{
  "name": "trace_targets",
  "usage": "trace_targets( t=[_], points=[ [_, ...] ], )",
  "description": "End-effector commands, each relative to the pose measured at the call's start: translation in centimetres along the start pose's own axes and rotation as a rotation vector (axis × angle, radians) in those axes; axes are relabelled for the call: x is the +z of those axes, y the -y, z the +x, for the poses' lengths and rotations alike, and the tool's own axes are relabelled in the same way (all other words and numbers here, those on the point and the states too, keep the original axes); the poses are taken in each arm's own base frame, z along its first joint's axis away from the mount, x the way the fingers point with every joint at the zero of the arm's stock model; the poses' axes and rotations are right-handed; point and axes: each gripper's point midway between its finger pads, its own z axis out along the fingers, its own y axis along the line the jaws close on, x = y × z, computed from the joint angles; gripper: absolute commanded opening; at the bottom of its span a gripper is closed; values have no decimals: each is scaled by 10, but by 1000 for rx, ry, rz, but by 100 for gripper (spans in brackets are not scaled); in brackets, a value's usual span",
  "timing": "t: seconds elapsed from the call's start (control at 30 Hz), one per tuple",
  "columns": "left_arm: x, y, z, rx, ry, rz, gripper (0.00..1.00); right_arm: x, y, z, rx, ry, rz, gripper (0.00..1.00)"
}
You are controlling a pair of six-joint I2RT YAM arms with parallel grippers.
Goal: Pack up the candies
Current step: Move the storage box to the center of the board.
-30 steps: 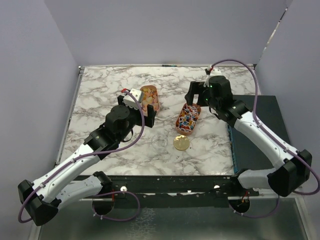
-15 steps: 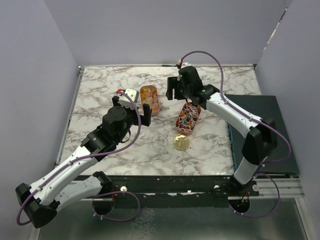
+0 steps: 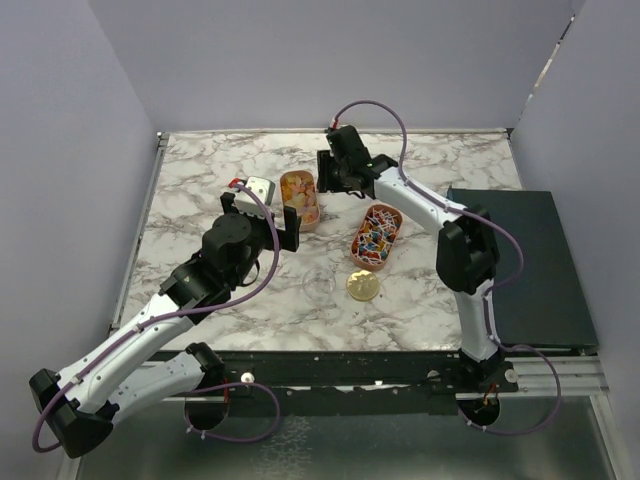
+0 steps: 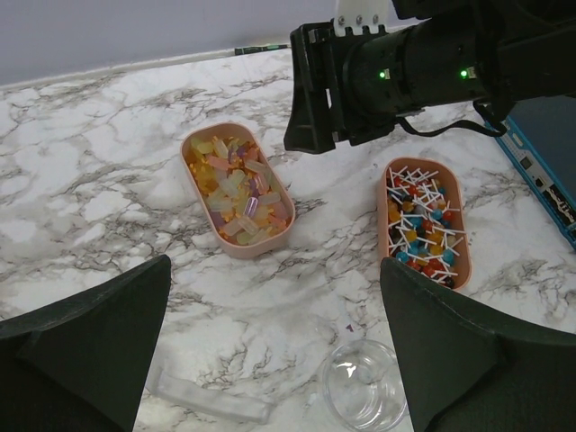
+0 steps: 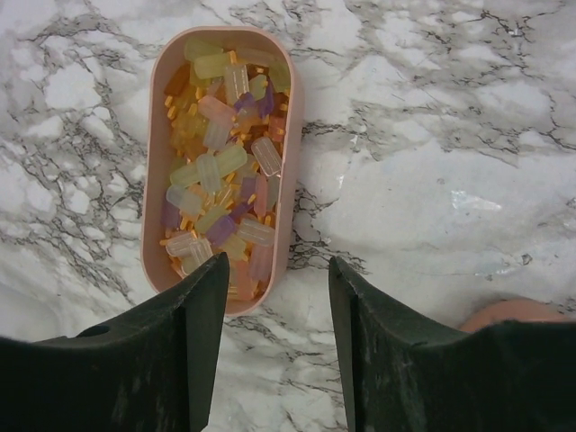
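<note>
The orange-yellow candies (image 3: 300,196) fill an oval pink tray at mid-table; they also show in the left wrist view (image 4: 236,191) and the right wrist view (image 5: 220,171). The mixed red, blue and white candies (image 3: 376,236) fill a second tray to the right, also in the left wrist view (image 4: 423,220). My right gripper (image 3: 332,180) is open and empty, hovering over the right rim of the yellow tray (image 5: 277,265). My left gripper (image 3: 283,232) is open and empty, above bare marble near the trays (image 4: 274,261).
A clear round jar (image 3: 320,282) stands in front of the trays, also in the left wrist view (image 4: 364,382), with a gold lid (image 3: 362,286) beside it. A clear plastic strip (image 4: 211,400) lies on the marble. A dark panel (image 3: 520,260) lies to the table's right.
My right gripper has swung left, from over the mixed-candy tray to the right rim of the yellow-candy tray. My left gripper has shifted slightly back-left.
</note>
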Motion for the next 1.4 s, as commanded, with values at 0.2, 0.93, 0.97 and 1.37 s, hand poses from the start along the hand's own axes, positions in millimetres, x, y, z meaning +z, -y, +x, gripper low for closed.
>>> trace_targets(
  t=[0.2, 0.93, 0.97, 1.37],
  points=[
    [-2, -4, 2, 6, 0, -15, 99, 43, -11, 28, 27, -116, -16, 45],
    [-2, -3, 3, 7, -3, -9, 99, 76, -8, 66, 44, -206, -6, 25],
    [-2, -3, 3, 6, -5, -9, 99, 76, -8, 66, 45, -206, -8, 24],
    [-2, -4, 3, 8, -4, -14, 99, 78, -10, 75, 34, -230, -2, 10]
  ],
)
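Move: The storage box with the gummy candies has its middle about 8 cm to the right hand's left, 3 cm ahead and some 10 cm below it; its near-right wall is the part nearest. The lollipop box stands about 11 cm to this hand's right and 6 cm back; the clear round tub is 3 cm left and 18 cm back. From the idle left hand the gummy box lies about 22 cm ahead, 2 cm right and 25 cm lower. The gummy box's right wall is met towards its near end by the right hand, which sinks about 8.5 cm while edging some 3 cm left, its fingers tipping 10 degrees further down. At the bottom it barely shifts but goes on closing from half open to nearly shut, one finger inside the box and one outside, pinching the rim. ##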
